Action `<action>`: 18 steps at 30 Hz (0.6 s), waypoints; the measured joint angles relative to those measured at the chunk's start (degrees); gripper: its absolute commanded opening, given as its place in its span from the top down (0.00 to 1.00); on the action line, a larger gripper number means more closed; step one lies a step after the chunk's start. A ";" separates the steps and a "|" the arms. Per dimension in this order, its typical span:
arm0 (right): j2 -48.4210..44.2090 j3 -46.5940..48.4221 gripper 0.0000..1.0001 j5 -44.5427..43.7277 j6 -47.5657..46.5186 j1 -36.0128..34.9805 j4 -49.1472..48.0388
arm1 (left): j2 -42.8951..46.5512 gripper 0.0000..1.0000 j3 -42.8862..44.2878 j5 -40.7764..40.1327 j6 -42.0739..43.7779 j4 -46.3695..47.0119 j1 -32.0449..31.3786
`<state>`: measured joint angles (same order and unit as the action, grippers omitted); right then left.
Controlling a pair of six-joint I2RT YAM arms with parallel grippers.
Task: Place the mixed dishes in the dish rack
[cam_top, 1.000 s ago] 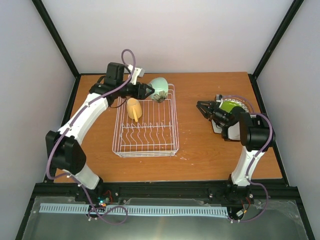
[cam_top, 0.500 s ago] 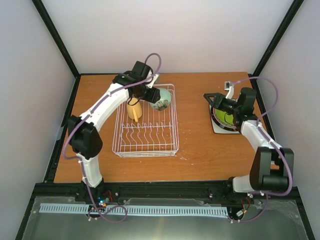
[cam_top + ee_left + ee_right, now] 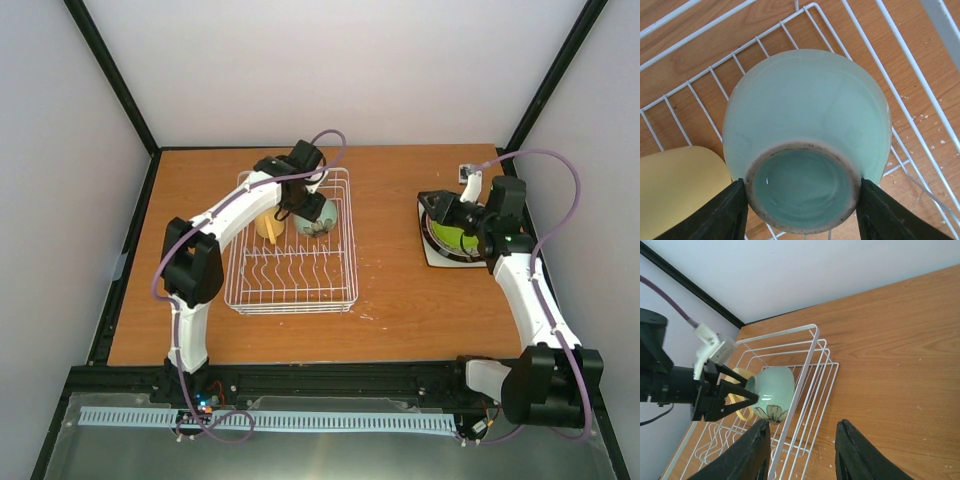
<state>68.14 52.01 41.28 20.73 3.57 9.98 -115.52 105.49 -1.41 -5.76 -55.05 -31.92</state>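
My left gripper [image 3: 303, 207] is shut on the foot ring of the pale mint bowl [image 3: 320, 214], holding it upside down and tilted over the far right part of the white wire dish rack [image 3: 340, 270]. In the left wrist view the fingers [image 3: 735, 210] clamp the bowl [image 3: 805, 115] at both sides of its base. The yellow cup [image 3: 267, 226] lies in the rack beside it. My right gripper [image 3: 433, 205] is open and empty over the far left edge of a plate stack: lime-green plate [image 3: 452, 238], dark rim [image 3: 463, 253], square white plate [image 3: 438, 259]. The petal-patterned plate shows as the dark rim.
The right wrist view looks across the wooden table [image 3: 910, 350] at the rack [image 3: 812, 357], the bowl [image 3: 774, 387] and my left gripper [image 3: 740, 392]. Black frame posts and pale walls enclose the table. The rack's near rows of prongs [image 3: 290, 270] hold nothing.
My left arm has carried the bowl from the rack's far edge toward me and lower into the rack. My right arm has unfolded and its gripper has shifted right over the plates.
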 measured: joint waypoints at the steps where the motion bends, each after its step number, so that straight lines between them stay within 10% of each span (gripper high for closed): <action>1: -0.55 0.42 0.63 -0.33 -0.22 0.00 0.66 | -0.33 0.99 0.00 -0.42 0.13 0.28 -0.13; 14: -3.02 3.15 0.62 -1.88 -1.92 0.00 4.83 | -8.04 0.99 0.35 -4.11 1.64 5.92 -0.35; 18: -3.02 3.15 0.60 -1.86 -2.12 0.00 5.01 | -8.72 0.76 1.27 -4.63 1.97 7.19 -0.46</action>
<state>65.12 55.16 39.42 18.61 3.57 14.98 -124.25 106.76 -6.04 -3.79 -47.86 -32.38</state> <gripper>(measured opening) 0.386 0.556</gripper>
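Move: Over the far right part of the dish rack, the left hand already holds the pale green bowl by its foot ring. The bowl's place among the wires is about 5 cm ahead, 2 cm right and 9 cm below. The yellow mug stands some 9 cm left, level, 7 cm lower; the rack's right rim runs about 7 cm right, 3 cm ahead and 5 cm down. From the right hand, that bowl place is roughly 8 cm ahead, 21 cm left and 20 cm below. Lowering the bowl about 5 cm into the rack beside the yellow mug, the left hand also carries it some 3.5 cm forward, and keeps easing forward once the descent has stopped. The fingers point steeply down, hardly turning, and keep their pinch on the foot ring. The empty right hand rises about 2.5 cm near the green plate, then stays put. ##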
